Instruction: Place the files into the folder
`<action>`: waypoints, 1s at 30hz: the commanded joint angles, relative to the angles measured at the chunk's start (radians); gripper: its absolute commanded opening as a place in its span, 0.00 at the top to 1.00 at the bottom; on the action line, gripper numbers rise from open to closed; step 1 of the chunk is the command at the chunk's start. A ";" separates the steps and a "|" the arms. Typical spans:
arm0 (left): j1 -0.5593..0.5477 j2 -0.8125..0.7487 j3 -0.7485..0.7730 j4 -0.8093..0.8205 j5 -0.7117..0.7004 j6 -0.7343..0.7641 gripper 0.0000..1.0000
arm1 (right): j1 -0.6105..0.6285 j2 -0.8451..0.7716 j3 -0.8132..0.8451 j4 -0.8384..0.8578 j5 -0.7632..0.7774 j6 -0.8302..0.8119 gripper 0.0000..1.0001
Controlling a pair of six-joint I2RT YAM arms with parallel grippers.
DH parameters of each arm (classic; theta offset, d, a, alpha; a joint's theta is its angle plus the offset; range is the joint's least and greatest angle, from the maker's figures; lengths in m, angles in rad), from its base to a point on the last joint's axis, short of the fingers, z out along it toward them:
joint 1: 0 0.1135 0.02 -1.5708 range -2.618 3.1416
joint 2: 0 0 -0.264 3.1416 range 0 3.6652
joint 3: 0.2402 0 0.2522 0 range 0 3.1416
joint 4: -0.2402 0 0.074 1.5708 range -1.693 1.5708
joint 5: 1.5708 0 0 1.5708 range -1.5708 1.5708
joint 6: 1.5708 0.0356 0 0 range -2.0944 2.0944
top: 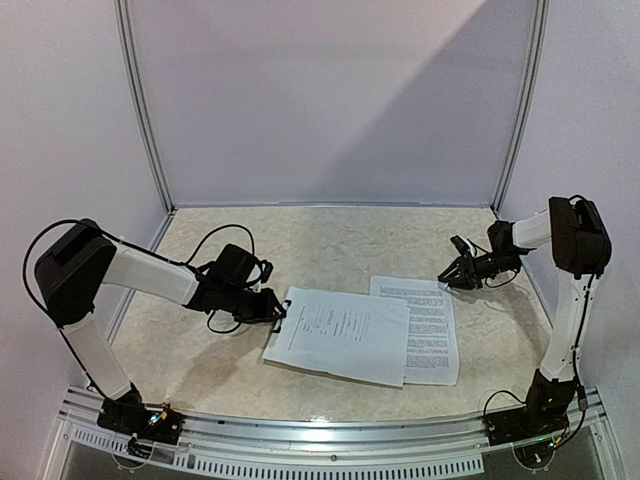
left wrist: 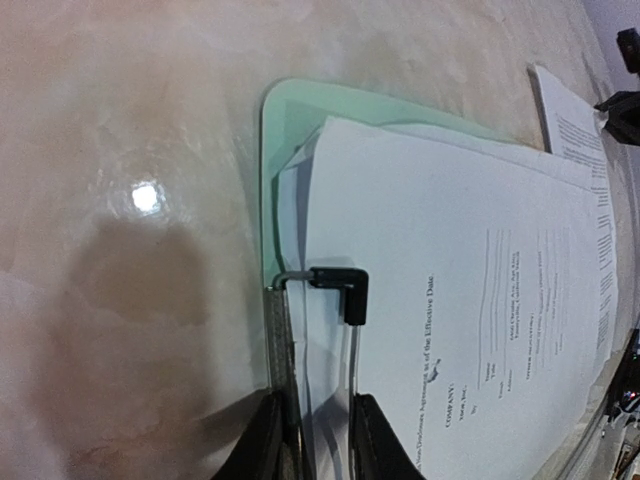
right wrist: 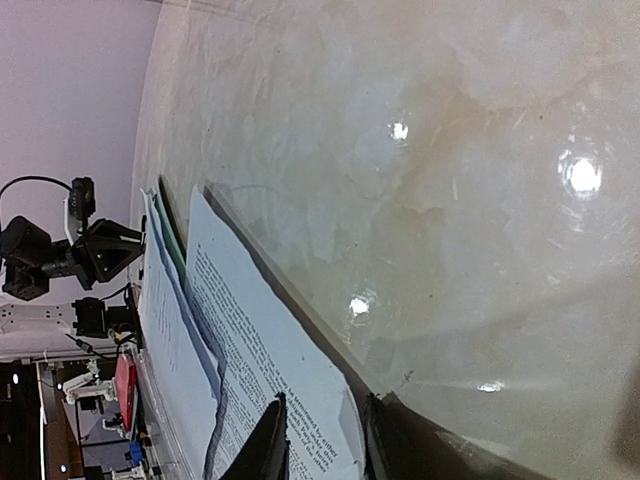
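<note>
The folder (left wrist: 290, 130), pale mint green, lies mid-table under a stack of the files (top: 340, 335) (left wrist: 450, 280). My left gripper (top: 275, 308) (left wrist: 320, 440) is shut on the wire handle of the folder's black clip (left wrist: 345, 290) at its left short edge. One more printed sheet (top: 432, 330) (right wrist: 260, 340) lies to the right, partly tucked under the stack. My right gripper (top: 450, 275) (right wrist: 325, 445) sits at this sheet's far corner. Its jaws are narrowed but still apart, with the slightly curled corner between them.
Black cables (top: 225, 240) loop beside the left arm. Pale booth walls with metal posts (top: 145, 110) close the table at the back and sides. A metal rail (top: 330, 440) runs along the near edge.
</note>
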 commanded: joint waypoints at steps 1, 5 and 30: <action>-0.009 0.050 -0.026 -0.127 0.001 0.002 1.00 | 0.010 -0.025 -0.023 -0.040 0.029 -0.019 0.82; -0.009 0.051 -0.031 -0.123 0.004 0.001 1.00 | 0.021 -0.031 -0.020 -0.045 0.068 -0.034 0.99; -0.008 0.046 -0.023 -0.129 0.000 0.004 1.00 | 0.024 -0.518 0.290 -0.381 0.261 -0.272 1.00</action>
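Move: The loose file's middle lies about 13 cm back and 10 cm left of the right hand, whose fingers stand just above table height at the sheet's far right corner. The folder, papers clipped in it, has its middle some 15 cm back and 28 cm left of that hand; the folder's clip is roughly 9 cm back and 42 cm left. From the left hand, at the clip, the file's middle is about 32 cm right and 3 cm back. Down and slightly back by about a centimetre, the right hand shuts its fingers fully and pinches the loose file's far right corner, then lifts fast, some 20 cm up, drifting a little outward and right while the wrist rolls roughly 35 degrees, far side up. The left hand stays still and keeps its grip on the folder's clip. ##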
